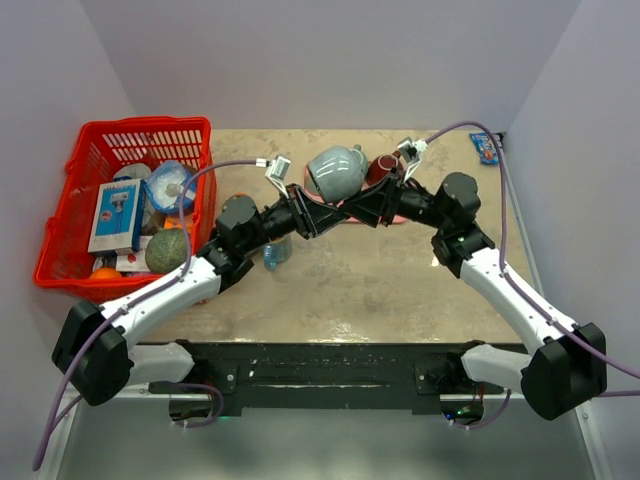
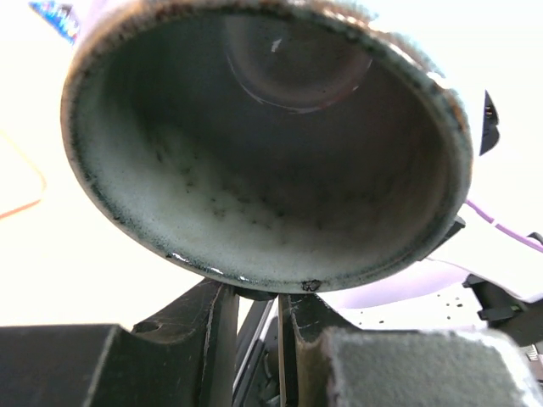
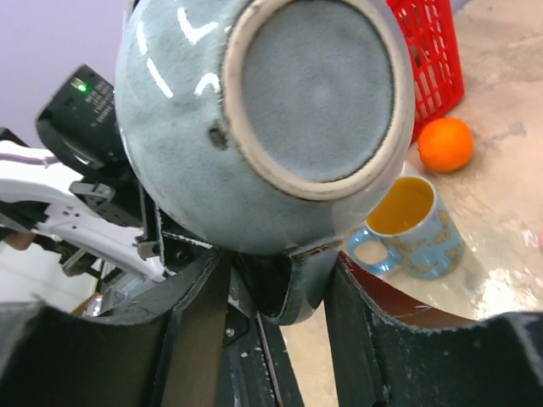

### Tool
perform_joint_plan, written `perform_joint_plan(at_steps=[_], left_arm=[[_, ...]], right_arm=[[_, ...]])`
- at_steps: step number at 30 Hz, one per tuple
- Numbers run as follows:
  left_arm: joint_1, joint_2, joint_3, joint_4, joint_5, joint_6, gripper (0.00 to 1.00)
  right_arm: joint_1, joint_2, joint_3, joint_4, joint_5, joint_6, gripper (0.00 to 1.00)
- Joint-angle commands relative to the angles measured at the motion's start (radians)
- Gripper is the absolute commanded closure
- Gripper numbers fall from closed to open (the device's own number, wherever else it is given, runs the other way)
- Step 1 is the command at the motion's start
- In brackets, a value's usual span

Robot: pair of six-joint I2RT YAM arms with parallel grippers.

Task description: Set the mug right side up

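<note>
The mug [image 1: 335,172] is grey-blue glazed and held in the air over the back middle of the table, tipped on its side. Its open mouth [image 2: 263,170] faces the left wrist camera and its unglazed base [image 3: 314,85] faces the right wrist camera. My left gripper [image 1: 318,205] [image 2: 259,297] is shut on the mug's handle. My right gripper [image 1: 350,205] [image 3: 276,271] stands open around the mug's handle [image 3: 310,280]. A gap shows between the handle and the left finger.
A red basket [image 1: 60,250] [image 3: 433,51] with a box, a green ball and other items stands at the left. A red cup [image 1: 383,168] stands to the right of the mug. A blue packet [image 1: 487,148] lies back right. To the left of the mug are a blue yellow-lined mug [image 3: 416,225] and an orange [image 3: 445,142].
</note>
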Motion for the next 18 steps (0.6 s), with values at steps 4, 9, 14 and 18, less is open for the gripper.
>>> perform_joint_plan(at_steps=[4, 9, 14, 18], left_arm=[[0.03, 0.037, 0.097, -0.013, -0.128, -0.01, 1.0], [0.03, 0.057, 0.132, -0.085, -0.151, 0.016, 1.0], [0.029, 0.099, 0.195, -0.226, -0.195, 0.065, 1.0], [0.029, 0.132, 0.22, -0.3, -0.215, 0.099, 1.0]], right_arm=[[0.028, -0.006, -0.056, 0.035, -0.035, -0.027, 0.43], [0.028, -0.004, -0.098, 0.012, 0.005, -0.049, 0.27], [0.028, 0.016, -0.096, -0.095, 0.072, -0.085, 0.22], [0.027, 0.04, -0.104, -0.169, 0.131, -0.095, 0.18]])
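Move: The grey mug hangs mouth-left, its rim already pinched by the left fingers; its middle is about 5 cm ahead of and 3 cm above the left hand, 1 cm to the right. From the right hand, whose loosening fingers straddle the handle, it is 5 cm ahead, 2 cm left, 3 cm up. The blue mug stands some 5 cm ahead of the left hand and 15 cm to its left, the maroon mug 22 cm ahead and 10 cm right, both nearly 30 cm down. The grey mug rides down about 6 cm towards the table in the left hand's unchanged rim grip, then increasingly forward as well, about 4 cm, while the left fingers tip down some 15 degrees and swing slightly counter-clockwise. The right hand opens wide and sinks about 7 cm, nearly straight down with its fingertips dipping, leaving the handle to the left hand. ##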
